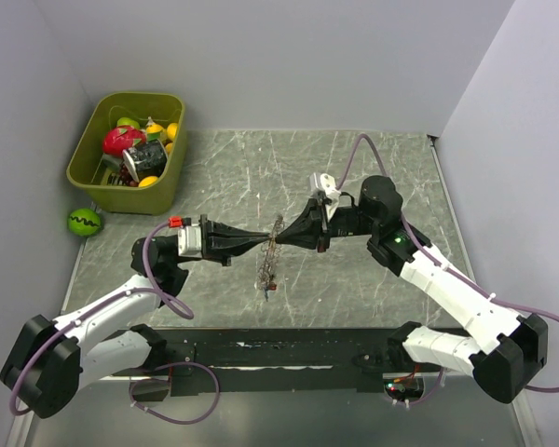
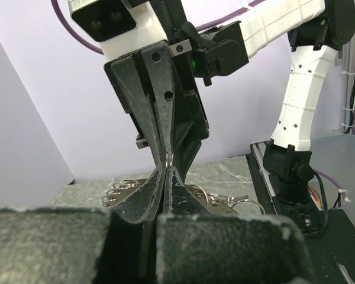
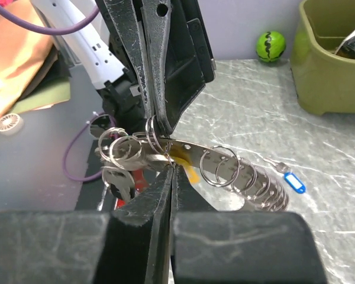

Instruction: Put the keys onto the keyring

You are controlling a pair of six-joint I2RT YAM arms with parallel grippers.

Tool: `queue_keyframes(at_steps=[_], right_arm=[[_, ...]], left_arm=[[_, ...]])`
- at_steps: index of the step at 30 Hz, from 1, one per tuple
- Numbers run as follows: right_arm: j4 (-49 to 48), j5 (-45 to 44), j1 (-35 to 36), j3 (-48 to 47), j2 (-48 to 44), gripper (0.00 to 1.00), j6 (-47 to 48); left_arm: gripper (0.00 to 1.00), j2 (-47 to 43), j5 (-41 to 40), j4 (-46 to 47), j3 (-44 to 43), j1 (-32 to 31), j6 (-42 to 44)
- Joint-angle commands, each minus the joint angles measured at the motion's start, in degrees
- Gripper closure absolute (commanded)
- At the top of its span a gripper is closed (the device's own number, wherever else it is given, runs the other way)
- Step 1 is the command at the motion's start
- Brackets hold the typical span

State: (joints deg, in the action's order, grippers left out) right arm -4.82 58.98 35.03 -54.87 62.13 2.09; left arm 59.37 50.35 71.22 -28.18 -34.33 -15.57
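The keyring [image 3: 236, 168] is a flat silver strip with holes, strung with several split rings, and it is held up between both grippers [image 1: 270, 253]. Silver keys [image 3: 117, 177] with a red and a yellow tag [image 3: 186, 168] hang at its near end. Another key with a blue tag [image 3: 293, 181] lies on the table. My left gripper [image 3: 155, 131] [image 1: 264, 243] is shut on one split ring at its top. My right gripper [image 3: 174, 166] [image 1: 282, 238] is shut, tip to tip with the left, pinching the lower edge of that ring. In the left wrist view my left gripper [image 2: 167, 170] hides most of the keyring.
An olive bin [image 1: 93, 177] full of toys stands at the back left, with a green ball [image 1: 84, 222] beside it on the marble table. Grey walls close the left, back and right sides. The arm bases sit along the near edge.
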Motion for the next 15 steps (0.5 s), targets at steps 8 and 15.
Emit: queue_keyframes(at_steps=[8,15], right_arm=[[-0.4,-2.6,1.4,-2.2,1.0,0.96,1.0],[-2.7,-8.3,1.3,0.6,-4.7,0.47,-0.8]], left_arm=[[0.99,-2.9,1.5,2.7,-1.1,-0.2,0.8],[0.99,-4.6,1.9,-3.5,-1.3,-0.2,5.0]])
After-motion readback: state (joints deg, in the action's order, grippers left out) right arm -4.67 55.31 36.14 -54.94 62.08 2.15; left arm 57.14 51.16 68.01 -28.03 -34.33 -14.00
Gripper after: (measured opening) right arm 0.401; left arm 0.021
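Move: Both hands meet high over the table at the small split ring on the keyring's upper edge; it lies about 1 cm left of the right hand point and 1 cm right of the left one, level with both in height and reach. The keyring's middle hangs some 4 cm below the right hand and 1 cm to its left. The red key dangles about 6 cm back from the right hand and 7 cm below. The blue key tag lies some 14 cm ahead, 10 cm left and 30 cm down. Opening is the right hand's main action: after easing less than 1 cm left with its fingers shut at the split ring, it spreads them to nearly half open while drifting about 0.5 cm forward and turning a few degrees clockwise, letting go of the split ring. The left hand stays practically in place and keeps the split ring pinched in its shut fingertips. ##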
